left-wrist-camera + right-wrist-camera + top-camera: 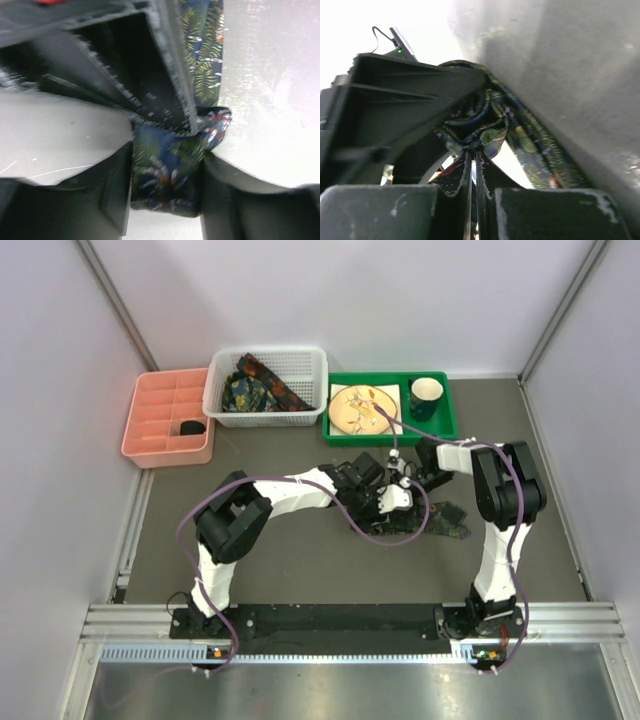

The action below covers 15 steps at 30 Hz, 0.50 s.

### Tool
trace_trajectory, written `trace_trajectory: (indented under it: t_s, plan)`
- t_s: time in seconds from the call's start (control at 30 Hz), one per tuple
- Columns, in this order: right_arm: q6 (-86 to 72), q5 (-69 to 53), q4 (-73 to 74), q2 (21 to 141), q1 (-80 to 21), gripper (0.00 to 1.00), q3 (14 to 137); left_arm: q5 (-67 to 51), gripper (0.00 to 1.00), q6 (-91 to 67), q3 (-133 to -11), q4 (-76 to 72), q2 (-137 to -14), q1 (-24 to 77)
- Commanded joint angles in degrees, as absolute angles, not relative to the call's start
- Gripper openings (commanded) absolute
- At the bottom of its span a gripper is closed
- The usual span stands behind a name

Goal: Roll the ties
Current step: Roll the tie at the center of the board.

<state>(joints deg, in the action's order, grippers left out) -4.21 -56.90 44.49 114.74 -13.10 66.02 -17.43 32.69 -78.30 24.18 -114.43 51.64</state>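
A dark tie (450, 520) with green and orange print lies on the grey table, and its free end trails to the right of both grippers. My left gripper (385, 498) and right gripper (405, 480) meet over its rolled end. In the left wrist view the rolled tie (167, 175) fills the gap in the left gripper (166, 156), touching both fingers (115, 190), while the strip runs up and away. In the right wrist view the right gripper (474, 150) is shut, pinching bunched fabric of the tie (540, 155) at its tips. More ties (260, 385) lie in a white basket.
The white basket (222, 405) stands at the back. A pink compartment tray (150, 420) is to its left. A green tray (440, 430) on the right holds a plate (360, 408) and a green cup (426, 395). Purple cables loop around both arms.
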Motion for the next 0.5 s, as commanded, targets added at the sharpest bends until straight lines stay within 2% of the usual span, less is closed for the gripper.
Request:
trace_trajectory:
  t_s: [0.0, 0.07, 0.2, 0.33, 0.47]
  plan:
    - [-2.1, -49.2, 44.1, 116.5, -11.8, 0.00, 65.4, -18.1, 0.66, 31.3, -75.9, 25.1, -116.1, 51.2]
    - [-1.8, -47.9, 43.8, 116.5, -11.2, 0.00, 65.1, -22.0, 0.75, 30.9, -72.3, 20.3, -113.0, 49.9]
    - [-1.6, -45.0, 43.0, 116.8, -9.4, 0.00, 64.6, -28.6, 0.88, 29.1, -65.6, 9.3, -107.7, 48.0]
    - [-1.8, -43.2, 41.1, 116.9, -8.7, 0.00, 64.2, -34.6, 0.92, 26.3, -59.8, -3.1, -104.8, 46.2]
    - [-2.3, -42.1, 39.6, 117.5, -8.7, 0.00, 64.2, -37.3, 0.92, 22.4, -60.7, -12.0, -107.2, 46.3]
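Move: The rolled part of the tie sits right between my left fingers, about 1 cm to their right and level with them. It lies some 2 cm left of and 2 cm below my right fingertips, which are already shut on its cloth. The flat tie tail lies about 12 cm to the right of my left hand and 2 cm below it. The green tray stands some 24 cm ahead of that hand and 3 cm to its right. With my right fingers kept shut on the cloth at the roll, I pull it about 3.5 cm to the right and 2.5 cm down towards the flat tail, the tips dipping slightly. Meanwhile I open my left fingers wide to free the roll, ease them about a centimetre back and left, and swing them some 15 degrees to point more to the right. ##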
